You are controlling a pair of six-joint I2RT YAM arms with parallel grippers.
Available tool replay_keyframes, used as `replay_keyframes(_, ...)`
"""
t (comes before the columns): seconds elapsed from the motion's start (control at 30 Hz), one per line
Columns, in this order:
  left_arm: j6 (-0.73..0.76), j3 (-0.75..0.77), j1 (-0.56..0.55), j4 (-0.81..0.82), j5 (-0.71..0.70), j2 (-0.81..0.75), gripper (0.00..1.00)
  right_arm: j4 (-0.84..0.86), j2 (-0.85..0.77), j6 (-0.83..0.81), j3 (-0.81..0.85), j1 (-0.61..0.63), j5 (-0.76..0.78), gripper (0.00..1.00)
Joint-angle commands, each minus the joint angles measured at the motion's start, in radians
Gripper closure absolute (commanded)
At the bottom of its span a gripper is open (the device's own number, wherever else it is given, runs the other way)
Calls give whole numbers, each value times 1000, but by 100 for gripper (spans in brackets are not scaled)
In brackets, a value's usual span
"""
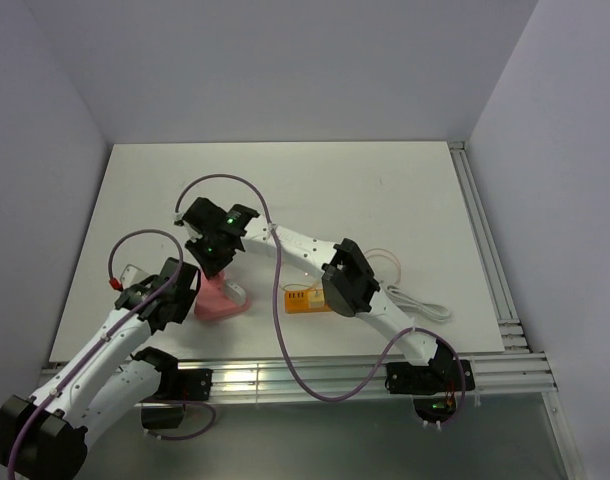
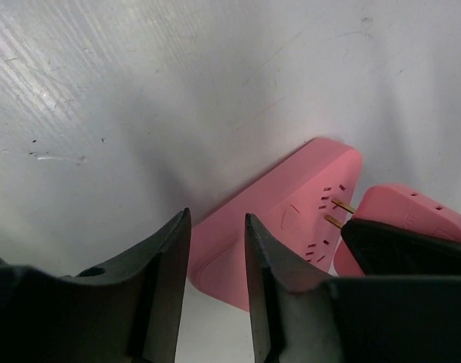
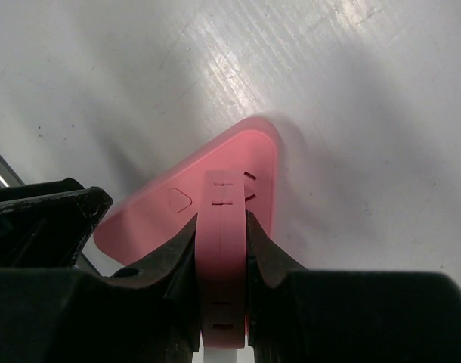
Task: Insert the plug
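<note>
A pink power strip (image 1: 223,303) lies flat near the table's front left. My right gripper (image 3: 221,219) is shut on a pink plug (image 3: 223,257) and holds it over the strip's (image 3: 162,208) socket end. In the left wrist view the plug (image 2: 412,212) has two brass prongs (image 2: 338,212) whose tips sit at the socket slots, most of their length bare. My left gripper (image 2: 217,221) hangs over the strip's (image 2: 291,219) other end. Its jaws stand a little apart, a corner of the strip shows in the gap, and no contact is visible.
An orange block (image 1: 307,298) with a white cable (image 1: 417,303) lies under the right arm. A small white object (image 1: 132,271) sits right of the left arm. Aluminium rails (image 1: 490,265) run along the right side and the near edge.
</note>
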Motion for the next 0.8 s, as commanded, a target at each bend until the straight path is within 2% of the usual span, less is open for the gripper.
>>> replay_keyframes(0.0, 20, -3, 3, 68, -33, -20, 63, 3, -5, -28, 48, 7, 35, 100)
replay_keyframes(0.1, 28, -6, 3, 112, -61, -41, 67, 17, -20, -27, 41, 7, 43, 100)
replay_keyframes(0.23, 60, -34, 3, 212, -73, -30, 79, 89, -75, 12, -30, -10, 67, 100)
replay_keyframes(0.43, 86, -34, 5, 283, -121, 60, 91, 161, -169, 44, -133, -56, 63, 100)
replay_keyframes(0.57, 86, -11, 3, 296, -168, 149, 96, 192, -213, 45, -186, -76, 49, 100)
replay_keyframes(0.63, 105, -5, 3, 348, -159, 203, 100, 203, -238, 45, -212, -79, 49, 100)
replay_keyframes(0.77, 214, 0, 5, 463, -76, 279, 100, 197, -253, 42, -229, -81, 37, 100)
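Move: The right hand holds the pink plug with its prongs close over the socket holes in the pink power strip's far end; those holes are about 4 cm below it and 2 cm to its left, with the strip's middle some 4 cm back and 1 cm to the right. The white adapter sits roughly 4 cm back and 4 cm right. From the half-open, empty left hand, the strip's middle lies about 7 cm right, 2 cm forward and 4 cm down; its socket holes are 5 cm right and 5 cm forward. The right hand keeps its grip on the plug and backs its prongs away from the socket holes, easing forward at first, then going more quickly forward, right and up (about 5, 3 and 3 cm) while turning slightly clockwise. The empty left hand shuts its fingers fully on nothing as it travels some 5 cm forward along the strip's left side towards the socket end, first rising a little, then sinking to about 2 cm below its starting height. ##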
